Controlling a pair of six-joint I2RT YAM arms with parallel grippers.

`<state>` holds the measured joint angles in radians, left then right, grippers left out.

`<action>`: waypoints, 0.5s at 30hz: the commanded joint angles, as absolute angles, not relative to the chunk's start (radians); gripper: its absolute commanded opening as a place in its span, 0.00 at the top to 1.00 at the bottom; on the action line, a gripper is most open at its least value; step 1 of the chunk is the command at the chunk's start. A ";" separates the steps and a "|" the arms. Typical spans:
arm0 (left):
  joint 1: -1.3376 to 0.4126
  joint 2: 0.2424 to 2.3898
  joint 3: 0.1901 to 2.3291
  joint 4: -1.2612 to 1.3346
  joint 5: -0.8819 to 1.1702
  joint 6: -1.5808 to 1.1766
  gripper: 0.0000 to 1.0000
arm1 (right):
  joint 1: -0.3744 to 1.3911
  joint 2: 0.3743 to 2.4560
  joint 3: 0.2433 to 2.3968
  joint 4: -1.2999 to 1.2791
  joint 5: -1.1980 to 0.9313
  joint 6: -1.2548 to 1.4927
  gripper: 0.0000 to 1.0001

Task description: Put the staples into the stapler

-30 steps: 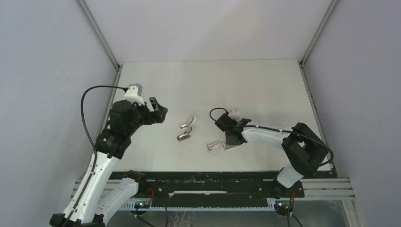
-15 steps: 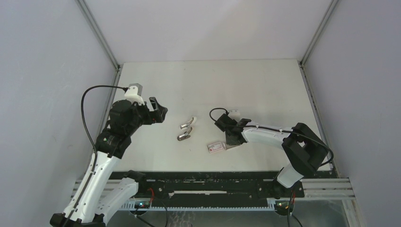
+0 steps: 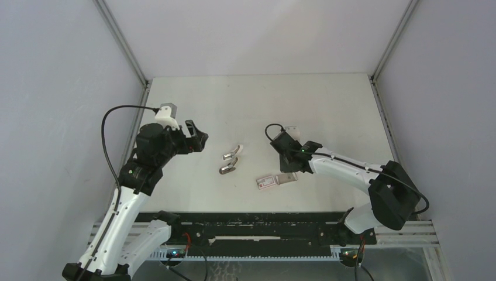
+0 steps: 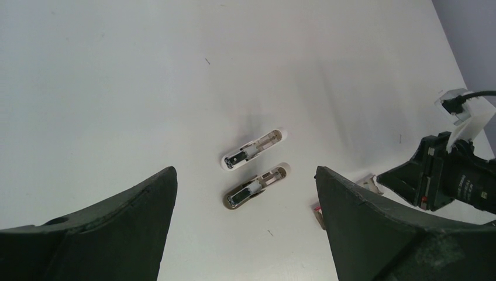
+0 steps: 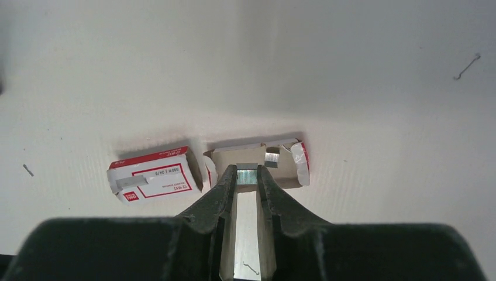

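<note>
Two small staplers lie on the table, a white one (image 4: 255, 148) and a grey one (image 4: 255, 186) side by side. My left gripper (image 3: 196, 140) is open and empty, left of the staplers; in the left wrist view its wide-apart fingers (image 4: 117, 222) frame the staplers from above. My right gripper (image 5: 247, 173) is shut on a silvery strip of staples (image 5: 247, 175), held just above the tan tray (image 5: 281, 172). In the top view the right gripper (image 3: 290, 168) is over that tray (image 3: 286, 178).
The red-and-white staple box sleeve (image 5: 155, 174) lies left of the tray, also in the top view (image 3: 267, 182). A short piece of staples (image 5: 272, 156) sits in the tray. Loose single staples (image 5: 466, 66) lie on the table. The right arm's cable (image 3: 270, 129) loops nearby.
The right arm has shifted: its wrist moved up, and the tan tray now shows beneath it. The left arm and staplers have not moved.
</note>
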<state>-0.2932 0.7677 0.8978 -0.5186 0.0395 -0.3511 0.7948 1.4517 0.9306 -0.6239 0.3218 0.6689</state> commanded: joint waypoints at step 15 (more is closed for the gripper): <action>-0.285 0.733 0.839 -0.434 0.135 -0.400 0.09 | 0.484 1.605 1.008 -0.557 0.268 0.587 0.87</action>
<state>-0.2920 0.7475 0.8471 -0.4774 0.1127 -0.3923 0.4961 1.5688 0.9760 -0.5835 0.2672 0.6071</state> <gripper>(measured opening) 0.908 0.140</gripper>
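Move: The right hand already holds a staple strip above the staple box. The clear patch of table it makes for lies some 7 cm ahead, 8 cm right and 6 cm below. The open tray is about 2 cm back and 1 cm right; the box sleeve is 3 cm back and 6 cm left; both are 5 cm below. From the left hand, that patch is roughly 36 cm right, 5 cm ahead and 24 cm below. Still pinching the silver staple strip between its fingertips, the right hand carries it forward and to the right, about 6 cm each way, away from the tray and both open staplers and out over bare table. It travels level at first, then sinks about 2 cm, turning some 15 degrees clockwise on the way. ##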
